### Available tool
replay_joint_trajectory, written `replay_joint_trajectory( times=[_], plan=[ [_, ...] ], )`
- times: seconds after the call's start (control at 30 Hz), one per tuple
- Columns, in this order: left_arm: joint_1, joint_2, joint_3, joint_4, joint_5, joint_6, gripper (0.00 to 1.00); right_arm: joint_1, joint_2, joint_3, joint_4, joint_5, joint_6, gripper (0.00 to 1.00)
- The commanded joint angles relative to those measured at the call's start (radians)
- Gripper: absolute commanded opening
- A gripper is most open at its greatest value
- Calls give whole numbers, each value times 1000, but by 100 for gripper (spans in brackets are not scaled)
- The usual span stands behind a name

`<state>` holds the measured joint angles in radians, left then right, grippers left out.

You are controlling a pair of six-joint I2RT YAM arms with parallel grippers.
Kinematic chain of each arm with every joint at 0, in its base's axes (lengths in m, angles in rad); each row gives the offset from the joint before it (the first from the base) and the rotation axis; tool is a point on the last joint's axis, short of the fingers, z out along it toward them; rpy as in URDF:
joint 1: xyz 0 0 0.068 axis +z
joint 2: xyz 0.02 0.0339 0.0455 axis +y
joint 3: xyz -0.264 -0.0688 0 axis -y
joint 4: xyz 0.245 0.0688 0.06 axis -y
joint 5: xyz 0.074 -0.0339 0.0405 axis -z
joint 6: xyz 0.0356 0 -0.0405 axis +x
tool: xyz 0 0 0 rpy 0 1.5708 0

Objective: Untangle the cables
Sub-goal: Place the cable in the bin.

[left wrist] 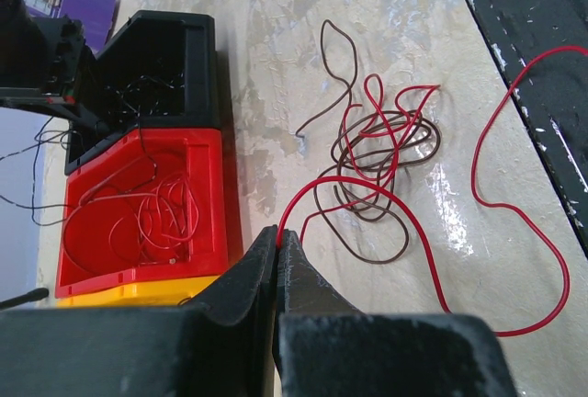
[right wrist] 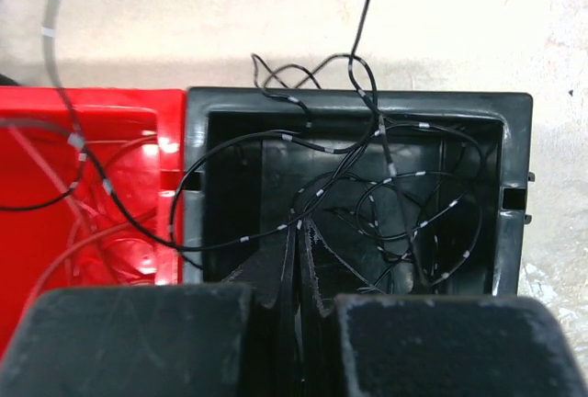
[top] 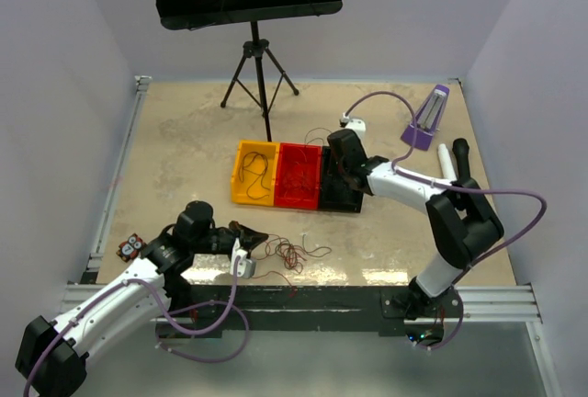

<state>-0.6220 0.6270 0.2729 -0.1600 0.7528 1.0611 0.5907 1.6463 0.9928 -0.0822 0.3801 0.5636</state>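
A loose clump of thin red and brown cables [left wrist: 381,153] lies on the table near the front edge, also visible from above [top: 289,252]. My left gripper [left wrist: 278,233] is shut on one red cable, which arcs away from the fingertips toward the clump. Seen from above, that left gripper [top: 257,234] is just left of the clump. My right gripper [right wrist: 300,224] is down in the black bin [right wrist: 514,167], shut on a black cable with white marks [right wrist: 386,163] that loops over the bin's rim. The top view puts the right gripper [top: 338,179] over the black bin [top: 352,202].
A yellow bin [top: 254,174], a red bin [top: 299,176] and the black bin stand in a row mid-table, each holding thin wires. A music stand on a tripod [top: 262,66] stands at the back. A purple object [top: 424,121] is at the back right, a small card [top: 131,248] at the left edge.
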Motion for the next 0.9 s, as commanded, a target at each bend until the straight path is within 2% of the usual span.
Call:
replay_joint_trajectory(
  times=[0.0,0.4,0.5,0.6,0.7,0.87],
  plan=[
    [5,-9,29,-4,19,25,0,-2,46,6,-17,33,-14,0],
    [7,-9,29,-7,13,36,0,-2,116,-23,16,-9,9,1],
    [8,-9,26,-6,14,39,0,-2,113,-28,12,-21,9,14],
    [8,-7,29,-7,13,42,0,-2,61,-20,-7,-52,5,38],
    [7,-7,34,-9,10,45,0,-2,-29,0,-54,-76,2,52],
    [8,-7,34,-15,8,54,0,-2,-154,41,-131,-93,-21,57]
  ],
)
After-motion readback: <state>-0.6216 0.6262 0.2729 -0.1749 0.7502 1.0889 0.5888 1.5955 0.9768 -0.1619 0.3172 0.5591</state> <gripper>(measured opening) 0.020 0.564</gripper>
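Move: The black cable is already pinched in the right hand; the black bin it is going into has its middle about 2 cm back, 2 cm to the right and some 6 cm below that hand. The red bin lies roughly 9 cm to the hand's left and 2 cm back, with the yellow bin about 20 cm left and 2 cm back. From the left hand, the black bin is some 20 cm ahead and 18 cm right, about 8 cm lower. The black cable is lowered about 5.5 cm down into the black bin by the right hand, which eases back a centimetre and tips slightly further down. Near the bottom the fingers open to a bit over half and let go of the cable; the hand then rises quickly by about the same height, drawing back another centimetre. ##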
